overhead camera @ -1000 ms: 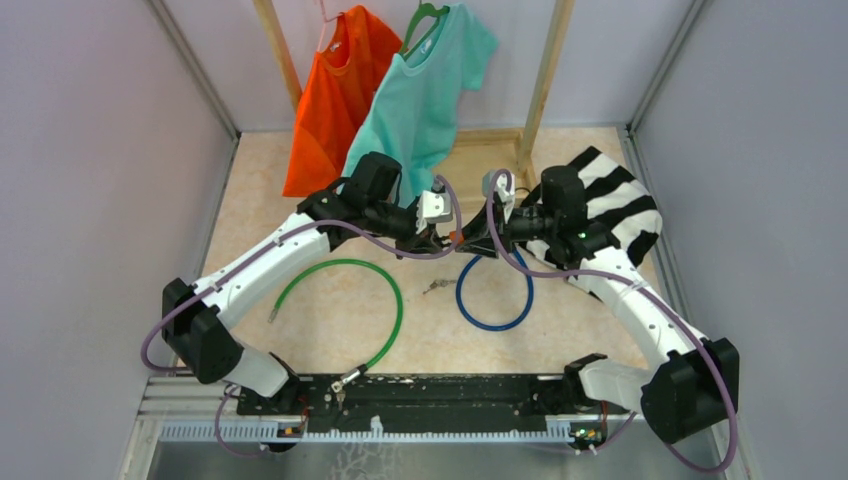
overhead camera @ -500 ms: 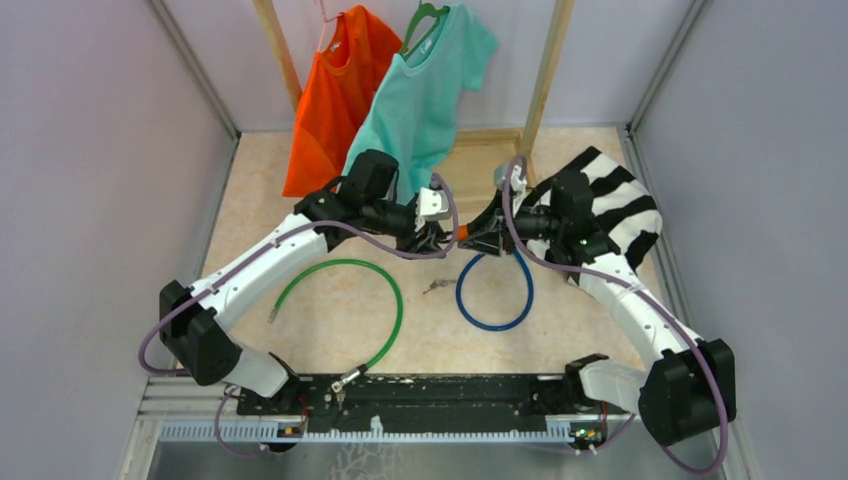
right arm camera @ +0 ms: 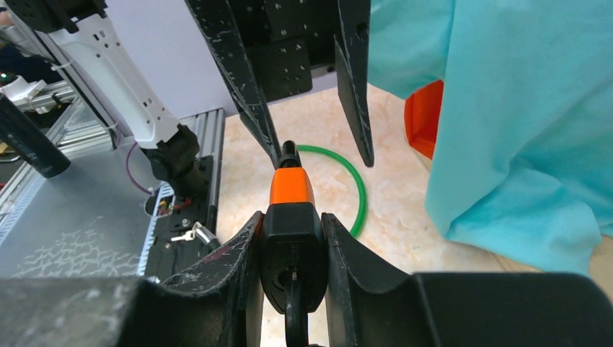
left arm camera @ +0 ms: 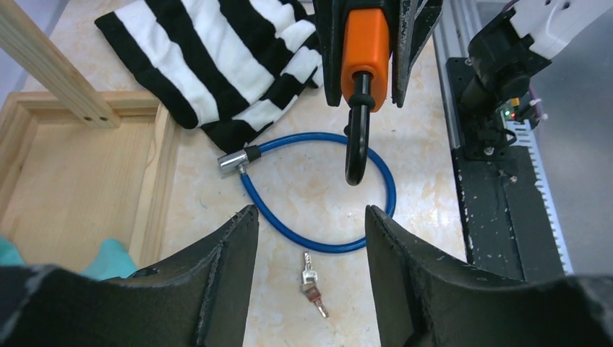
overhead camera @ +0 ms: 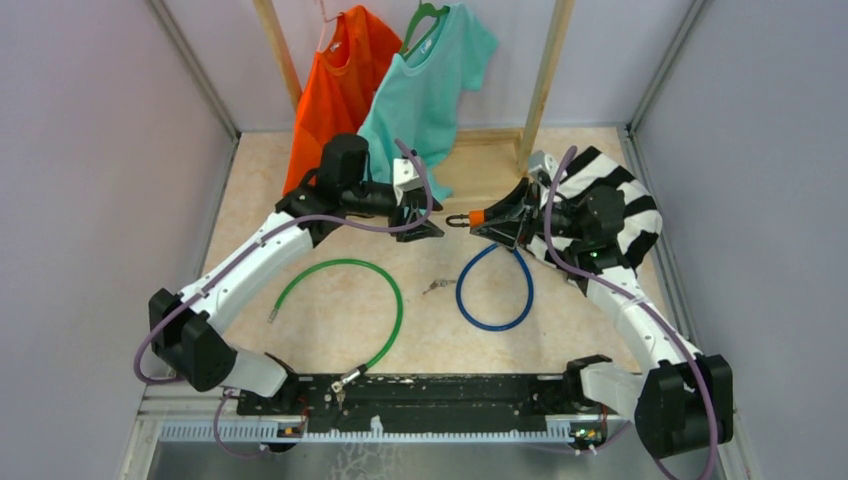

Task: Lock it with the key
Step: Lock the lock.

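My right gripper (right arm camera: 293, 217) is shut on a lock (right arm camera: 291, 238) with a black body and an orange end (overhead camera: 477, 218), held above the table. A black loop (left arm camera: 356, 144) sticks out of that orange end toward my left gripper (left arm camera: 309, 213). The left gripper (overhead camera: 428, 225) stands open and empty, a short gap from the loop. Small metal keys (left arm camera: 311, 283) on a ring lie on the table below, also visible from above (overhead camera: 436, 287), beside a blue cable (left arm camera: 318, 217). A black piece hangs from the lock's near face (right arm camera: 293, 318).
A green cable (overhead camera: 345, 265) curves on the table at left. A striped cloth (overhead camera: 610, 200) lies under the right arm. Orange (overhead camera: 335, 100) and teal (overhead camera: 420, 95) shirts hang from a wooden rack (overhead camera: 545, 80). A black rail (overhead camera: 430, 390) runs along the near edge.
My left gripper has opened, let go of the lock's loop and drawn back to the left. The right gripper has pulled back to the right with the lock.
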Controlling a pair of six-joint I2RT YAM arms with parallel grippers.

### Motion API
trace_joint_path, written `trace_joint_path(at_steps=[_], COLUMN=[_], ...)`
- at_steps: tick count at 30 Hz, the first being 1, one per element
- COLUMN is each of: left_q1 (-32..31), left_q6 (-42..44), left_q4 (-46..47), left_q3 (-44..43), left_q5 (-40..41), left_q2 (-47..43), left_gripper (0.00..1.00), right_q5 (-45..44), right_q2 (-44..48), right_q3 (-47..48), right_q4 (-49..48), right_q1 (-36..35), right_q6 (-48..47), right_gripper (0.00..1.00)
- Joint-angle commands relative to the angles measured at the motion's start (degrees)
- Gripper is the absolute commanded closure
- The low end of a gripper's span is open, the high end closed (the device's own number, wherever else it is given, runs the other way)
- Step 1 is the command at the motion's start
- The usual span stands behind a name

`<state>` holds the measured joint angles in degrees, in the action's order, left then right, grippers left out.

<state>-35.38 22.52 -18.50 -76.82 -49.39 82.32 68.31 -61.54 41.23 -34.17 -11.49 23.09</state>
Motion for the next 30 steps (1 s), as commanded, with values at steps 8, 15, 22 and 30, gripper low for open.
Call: trace_joint_path(at_steps=[8,15,22,30], left_q1=[0.04,-0.04,-0.05,-0.53], left_q6=[-10.12,-12.89,-15.20,-17.31], left_q4=[11.71,14.66,17.18,18.72], left_q3=[3.20,4.46,4.76,4.30], left_q5=[-8.82,-10.56,-11.47,-12.17], left_q2=[-1.59,-1.32,-0.95,0.33], left_gripper=[0.49,0.55,0.56,0.76], right_q5=[1.02,0.91,1.03,1.00], right_q2=[0.31,-0.91,-1.48,-1.59], right_q3=[-0.67,-0.62,-0.80,-0.82], right_q4=[-12.85,-14.86,-14.96,-14.95], right_q1=[0.18,0.23,0.18,0.02], right_q6=[7.54,9.11,9.02,8.95], right_gripper=[1.00,1.00,1.00,1.00])
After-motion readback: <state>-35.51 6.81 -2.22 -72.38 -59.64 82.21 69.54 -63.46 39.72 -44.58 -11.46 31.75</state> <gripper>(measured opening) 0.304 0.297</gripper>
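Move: The lock is clamped in the right fingers, its shackle sticking out about 5 cm to the left of the right hand and 1 cm farther out. From the empty left hand, the shackle is some 5 cm to the right, 2 cm back and 2 cm higher. The keys lie on the table about 27 cm below the left hand, 4 cm back and 1 cm right; the blue cable loop's middle is 4 cm back and 13 cm right, also on the table. The left fingertips come up to the shackle's free end, one to either side of it, though actual touch can't be made out. The left hand eases back and up, and a bit to the right, roughly 3.5 cm in all, tips its fingers about 10 degrees towards level, and closes them to about half their gap. The right hand keeps its grip on the lock, nearly still. ##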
